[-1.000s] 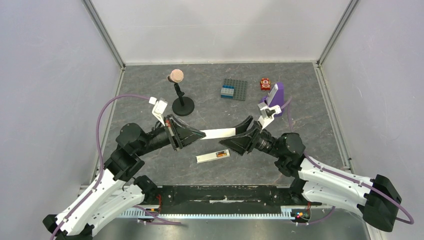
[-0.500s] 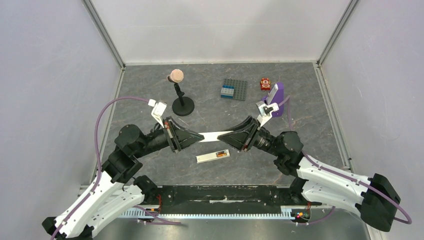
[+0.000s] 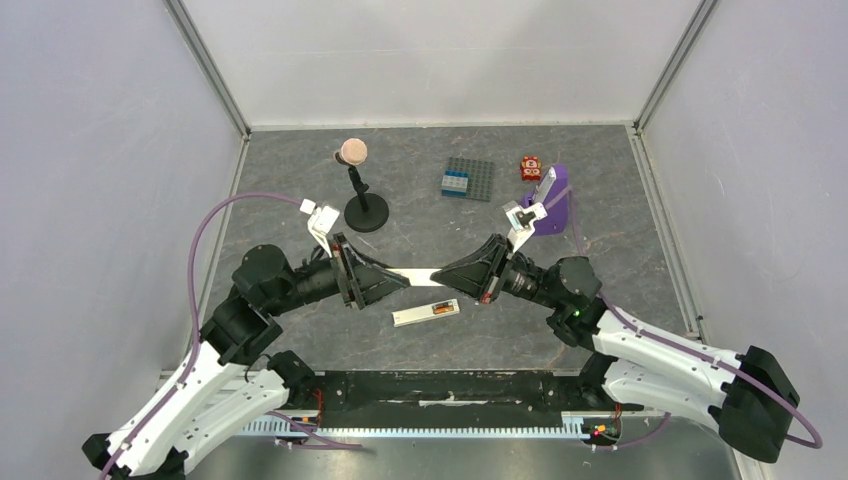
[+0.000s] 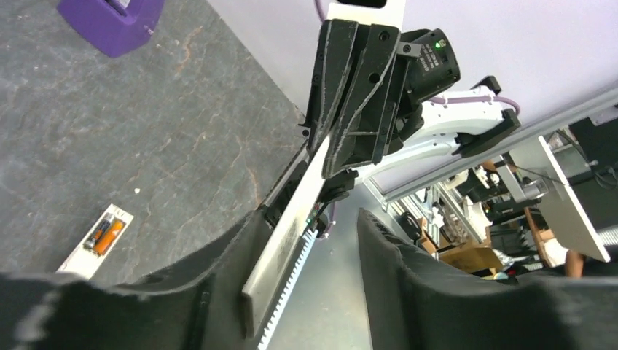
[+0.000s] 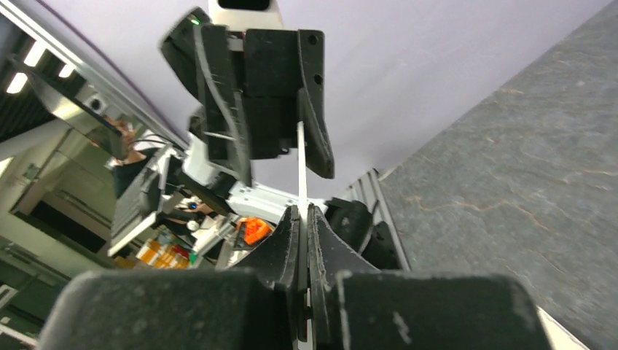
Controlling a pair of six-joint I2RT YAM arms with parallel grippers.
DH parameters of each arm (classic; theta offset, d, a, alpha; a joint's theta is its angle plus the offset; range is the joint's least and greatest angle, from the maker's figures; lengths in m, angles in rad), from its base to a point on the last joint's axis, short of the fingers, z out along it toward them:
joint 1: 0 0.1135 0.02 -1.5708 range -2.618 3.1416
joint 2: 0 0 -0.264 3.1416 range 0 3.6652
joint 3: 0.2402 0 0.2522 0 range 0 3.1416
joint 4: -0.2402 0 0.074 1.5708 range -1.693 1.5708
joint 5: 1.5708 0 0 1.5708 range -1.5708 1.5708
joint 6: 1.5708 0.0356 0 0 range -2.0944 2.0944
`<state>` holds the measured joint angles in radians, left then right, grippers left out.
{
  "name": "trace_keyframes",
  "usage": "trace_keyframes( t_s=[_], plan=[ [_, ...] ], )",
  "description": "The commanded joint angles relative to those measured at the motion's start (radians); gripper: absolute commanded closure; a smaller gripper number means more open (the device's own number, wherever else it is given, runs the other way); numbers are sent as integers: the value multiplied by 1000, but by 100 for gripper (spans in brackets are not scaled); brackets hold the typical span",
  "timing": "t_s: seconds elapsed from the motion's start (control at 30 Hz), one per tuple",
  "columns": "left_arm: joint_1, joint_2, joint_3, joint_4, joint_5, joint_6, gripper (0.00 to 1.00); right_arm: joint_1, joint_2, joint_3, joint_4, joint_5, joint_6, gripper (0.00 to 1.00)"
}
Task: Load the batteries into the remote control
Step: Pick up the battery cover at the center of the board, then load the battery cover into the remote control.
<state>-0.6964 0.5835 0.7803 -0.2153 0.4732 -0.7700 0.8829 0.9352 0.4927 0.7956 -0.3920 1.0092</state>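
Note:
The white remote control (image 3: 426,313) lies flat on the grey table floor in the top view. Its recess faces up with the batteries (image 3: 441,308) in it, one orange (image 4: 110,235) and one dark (image 4: 98,238). Above it a thin white strip (image 3: 421,277) hangs level between the arms. My right gripper (image 3: 443,279) is shut on the strip's right end, edge-on between its pads (image 5: 302,211). My left gripper (image 4: 310,226) is open. The strip (image 4: 291,233) rests against its left finger with a wide gap to the other.
A purple wedge stand (image 3: 552,200) is at the back right, behind the right wrist. Beside it sit a small red toy (image 3: 530,167) and a grey studded plate (image 3: 468,180). A black stand with a pink ball (image 3: 364,210) is behind the left gripper.
The right gripper came in from open and shut on the strip's right end. The left gripper, shut on the strip before, has opened. The right arm drifted slightly left.

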Motion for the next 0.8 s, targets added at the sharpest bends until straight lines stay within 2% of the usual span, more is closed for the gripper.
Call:
trace_keyframes(
  t_s=[0.0, 0.07, 0.13, 0.23, 0.33, 0.5, 0.77],
  plan=[
    [-3, -7, 113, -187, -116, 126, 38, -34, -3, 10, -174, -3, -111, 100],
    [-3, -12, 161, -323, -242, 157, 31, -74, -1, -23, -229, -19, -133, 100],
    [-3, -16, 183, -429, -370, 162, 29, -102, 17, -28, -307, -43, -161, 100],
    [-3, -14, 163, -507, -493, 136, 29, -112, 94, 35, -514, -50, -241, 100],
    [-2, 2, 117, -557, -592, 73, 29, -123, 184, 57, -600, -75, -261, 100],
    [-3, 25, -5, -558, -602, -55, 30, -131, 293, 44, -584, -131, -251, 100],
    [-3, -23, -209, -451, -549, -193, 31, -144, 386, 36, -449, -150, -196, 100]
  ],
)
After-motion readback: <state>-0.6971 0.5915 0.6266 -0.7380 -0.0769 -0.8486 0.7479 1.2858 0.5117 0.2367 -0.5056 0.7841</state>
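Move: The open remote control that the right hand is taking the battery cover to lies on the table about 5 cm ahead of this hand, 4 cm to its left and roughly 31 cm below. Its two batteries sit in its right end, some 4 cm right of its middle; the cover's middle is about 4 cm left of the hand. From the left hand, the remote is about 6 cm ahead, 4 cm to the right and 31 cm below. Still pinching the cover's right end, the right hand drops quickly by some 23 cm, drawing about 4 cm forward, and tips over by roughly 45 degrees so the fingers point left and down with the cover towards the remote, slowing to a near stop over it. The left hand, its fingers already parted round the cover's other end, opens wider and backs off left and forward, then sinks, ending about 8 cm farther left and 19 cm lower, tilting fingertips down while turning about 30 degrees counter-clockwise. ##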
